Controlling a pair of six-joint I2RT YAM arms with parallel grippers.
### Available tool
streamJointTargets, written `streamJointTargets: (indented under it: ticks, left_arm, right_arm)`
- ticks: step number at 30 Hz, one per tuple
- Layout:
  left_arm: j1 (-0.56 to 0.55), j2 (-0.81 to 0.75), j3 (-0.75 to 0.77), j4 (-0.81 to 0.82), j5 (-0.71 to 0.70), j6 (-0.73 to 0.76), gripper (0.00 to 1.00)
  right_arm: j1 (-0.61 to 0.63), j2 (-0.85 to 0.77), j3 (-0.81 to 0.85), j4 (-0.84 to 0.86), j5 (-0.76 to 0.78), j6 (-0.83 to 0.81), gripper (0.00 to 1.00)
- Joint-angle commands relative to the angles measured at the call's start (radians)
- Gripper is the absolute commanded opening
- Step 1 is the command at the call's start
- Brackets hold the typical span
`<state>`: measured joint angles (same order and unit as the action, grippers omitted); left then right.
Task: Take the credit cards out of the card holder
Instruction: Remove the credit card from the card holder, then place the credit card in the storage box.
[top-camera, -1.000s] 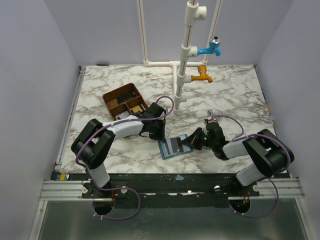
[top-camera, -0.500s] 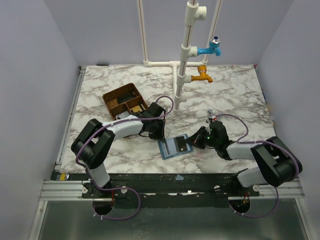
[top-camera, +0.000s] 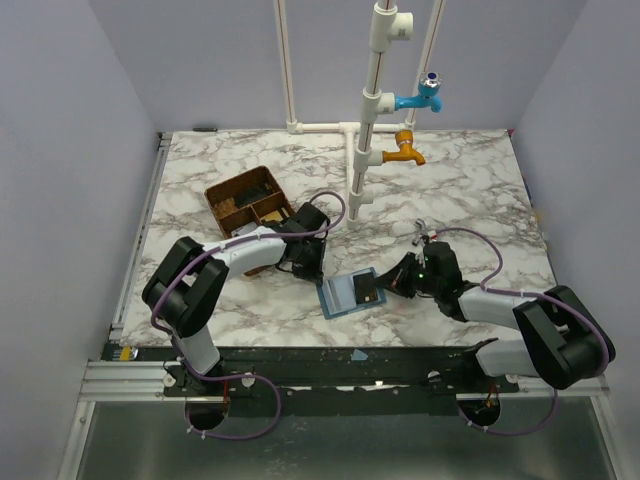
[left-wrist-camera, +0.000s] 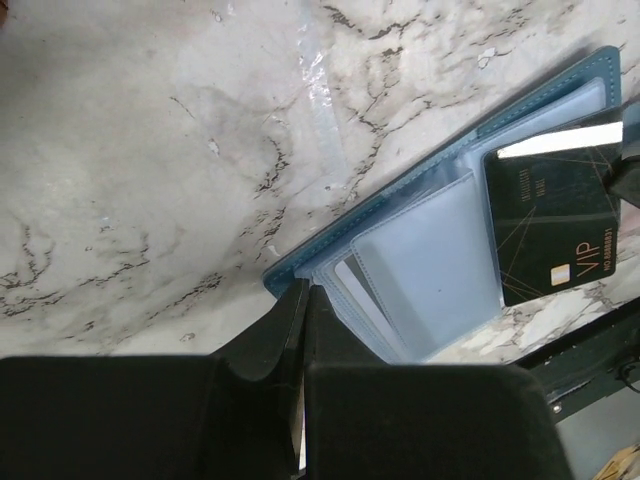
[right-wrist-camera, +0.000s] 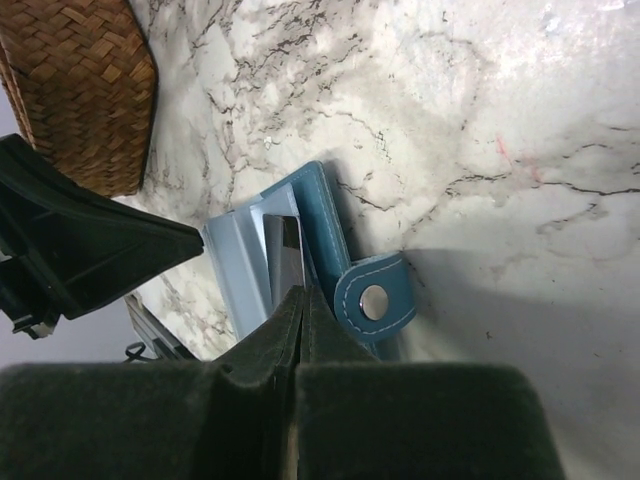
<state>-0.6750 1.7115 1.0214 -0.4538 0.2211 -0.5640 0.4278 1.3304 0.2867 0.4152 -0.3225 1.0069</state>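
Note:
The blue card holder (top-camera: 340, 297) lies open near the table's front, with clear sleeves (left-wrist-camera: 430, 265) showing. A black VIP credit card (left-wrist-camera: 555, 225) sticks out of its right side, and a pale card (left-wrist-camera: 372, 303) sits in a sleeve. My left gripper (top-camera: 312, 272) is shut, its tips (left-wrist-camera: 305, 292) resting on the holder's corner (left-wrist-camera: 285, 280). My right gripper (top-camera: 388, 287) is shut on the black card's edge (right-wrist-camera: 285, 250), beside the holder's snap tab (right-wrist-camera: 375, 300). The left gripper's dark body (right-wrist-camera: 70, 240) shows beyond the holder (right-wrist-camera: 320, 215).
A brown woven divided tray (top-camera: 245, 200) stands behind the left arm, also seen in the right wrist view (right-wrist-camera: 80, 90). A white pipe stand (top-camera: 365, 150) with a blue tap (top-camera: 425, 97) and an orange tap (top-camera: 405, 152) rises at the back middle.
My right gripper has drawn back to the right with the black card, which has slid out over the holder's right side. The pale sleeves are now uncovered. The left gripper has stayed put.

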Motion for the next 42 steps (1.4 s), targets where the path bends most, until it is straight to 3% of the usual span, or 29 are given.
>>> streamJointTargets:
  ticks: [1,7,8,10,16,20,31,42]
  left_arm:
    - [0.003,-0.027,0.060,-0.048,-0.024,0.018,0.00]
    - [0.002,-0.072,0.101,-0.077,-0.017,0.017,0.00]
    - [0.003,-0.078,0.104,-0.079,-0.012,0.015,0.04]
    - [0.003,-0.091,0.111,-0.078,0.005,0.011,0.15]
    - [0.014,-0.141,0.098,-0.040,0.090,-0.021,0.64]
    - [0.028,-0.166,0.068,0.000,0.148,-0.051,0.74]
    - [0.058,-0.197,-0.049,0.208,0.357,-0.170,0.75]
    - [0.084,-0.238,-0.119,0.380,0.498,-0.298,0.74]
  right_arm:
    - [-0.006,-0.021,0.018,-0.044,0.008,-0.019,0.01]
    - [-0.007,-0.047,0.038,-0.059,-0.004,-0.005,0.01]
    - [-0.006,-0.053,0.043,-0.062,-0.007,-0.004,0.01]
    - [-0.007,-0.066,0.056,-0.071,-0.015,0.005,0.01]
    - [-0.007,-0.107,0.092,-0.093,-0.040,0.039,0.01]
    - [-0.006,-0.126,0.113,-0.110,-0.048,0.050,0.01]
    - [-0.006,-0.152,0.130,-0.066,-0.125,0.131,0.01]
    - [-0.006,-0.131,0.121,0.138,-0.246,0.284,0.01]
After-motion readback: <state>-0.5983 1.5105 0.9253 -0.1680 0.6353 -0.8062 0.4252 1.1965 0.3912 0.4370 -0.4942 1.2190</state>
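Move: The black card, already pinched by its right edge in the right fingers and lying over the holder's right half, has its middle about 11 cm right of the left hand and 1 cm back. The card holder's middle is some 7 cm right of the left hand and 3 cm back, just below. The woven basket stands about 17 cm ahead and 17 cm left. From the right hand, the card's middle is 4 cm left, the holder's 8 cm left and 2 cm back, and the left gripper 15 cm left, 1 cm ahead. The black card is carried up about 10 cm, off the card holder, and some 3 cm left in the right hand's unchanged pinch, its fingers levelling out leftward. The left hand comes off the holder's far left corner and rises as much, easing back slightly midway; it opens wide and goes right towards the card, its fingers swinging some 30 degrees from downward to point right, not yet on the card. ##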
